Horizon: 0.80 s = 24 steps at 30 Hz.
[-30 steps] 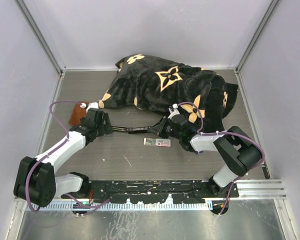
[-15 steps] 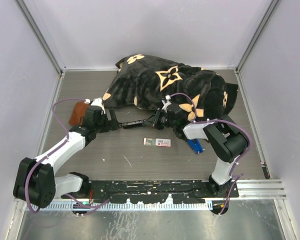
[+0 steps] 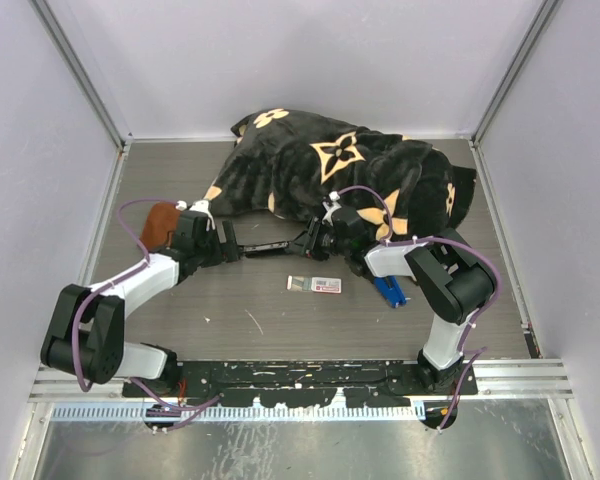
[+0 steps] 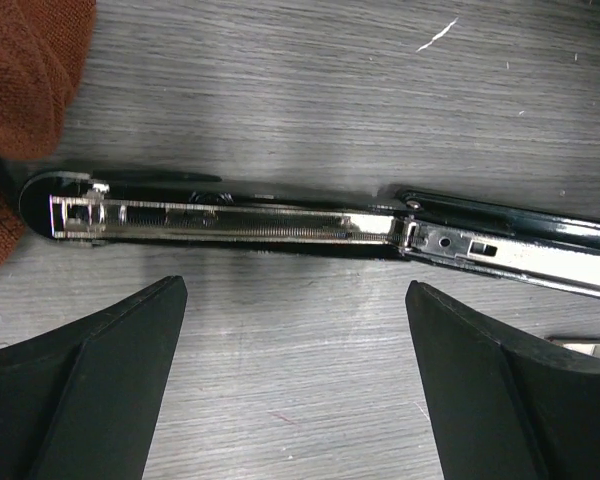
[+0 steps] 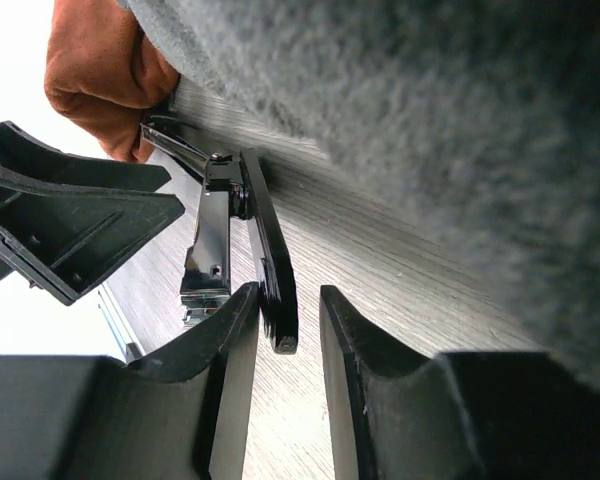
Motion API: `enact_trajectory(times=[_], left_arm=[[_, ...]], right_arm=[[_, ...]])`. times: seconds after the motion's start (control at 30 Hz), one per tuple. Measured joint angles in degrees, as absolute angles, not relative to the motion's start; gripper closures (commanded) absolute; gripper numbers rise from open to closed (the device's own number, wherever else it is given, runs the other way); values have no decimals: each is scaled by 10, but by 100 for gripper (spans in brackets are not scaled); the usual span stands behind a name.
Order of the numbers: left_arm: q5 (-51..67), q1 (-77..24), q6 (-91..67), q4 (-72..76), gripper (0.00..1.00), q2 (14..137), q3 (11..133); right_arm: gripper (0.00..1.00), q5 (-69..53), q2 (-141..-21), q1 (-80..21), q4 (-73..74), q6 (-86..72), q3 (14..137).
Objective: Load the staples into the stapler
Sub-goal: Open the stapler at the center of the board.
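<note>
The black stapler (image 3: 270,245) lies opened out flat on the grey table, and its chrome magazine (image 4: 230,220) faces up with the spring showing. My left gripper (image 3: 230,247) sits at the stapler's left end, wide open (image 4: 295,300) over bare table just in front of the magazine. My right gripper (image 3: 308,243) is at the right end. Its jaws (image 5: 288,292) stand slightly apart around the tip of the black top arm (image 5: 270,260), with a gap on one side. The staples (image 3: 316,285), a small white box with a red-pink label, lie in front of the stapler, untouched.
A black blanket (image 3: 340,170) with tan flowers is heaped across the back and presses against the right wrist. A rust-brown cloth (image 3: 157,224) lies by the stapler's left end. A blue object (image 3: 388,291) sits beside the right arm. Grey walls enclose the table.
The right gripper carried the stapler's end back and left, then its jaws loosened. The left gripper opened wider and shifted right. The blue object came into view.
</note>
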State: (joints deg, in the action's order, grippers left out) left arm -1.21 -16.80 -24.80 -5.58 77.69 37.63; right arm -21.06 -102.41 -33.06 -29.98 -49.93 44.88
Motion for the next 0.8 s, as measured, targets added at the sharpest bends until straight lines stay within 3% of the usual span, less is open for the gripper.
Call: enact_trajectory(times=[0.27, 0.6, 0.8], left_arm=[[-1, -161, -247, -25, 5, 804, 377], [9, -144, -246, -11, 5, 810, 382], [28, -132, -247, 8, 5, 830, 396]], right_arm=[[47, -198, -1024, -329, -291, -486, 443], [37, -197, -987, -307, -291, -478, 395], [45, -210, -959, -285, -286, -473, 374]])
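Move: The right hand, its fingers already parting, has the end of the opened stapler's cover half between its fingers; the stapler's hinge, its middle, lies about 14 cm to the left, 1 cm back and 3 cm below. The staple strip is some 9 cm back and 3 cm right. From the wide-open left hand the hinge is roughly 4 cm ahead, 5 cm right and 4 cm below, the brown cloth about 13 cm left and 8 cm ahead. Down a little over 1 cm first, then to its right about 5 cm, the right hand opens its fingers from a narrow to a roughly half-wide gap, one finger still beside the cover half as the stapler is dragged along. The left hand, wide open and nearly level, eases forward some 3 cm towards the stapler's magazine half. ##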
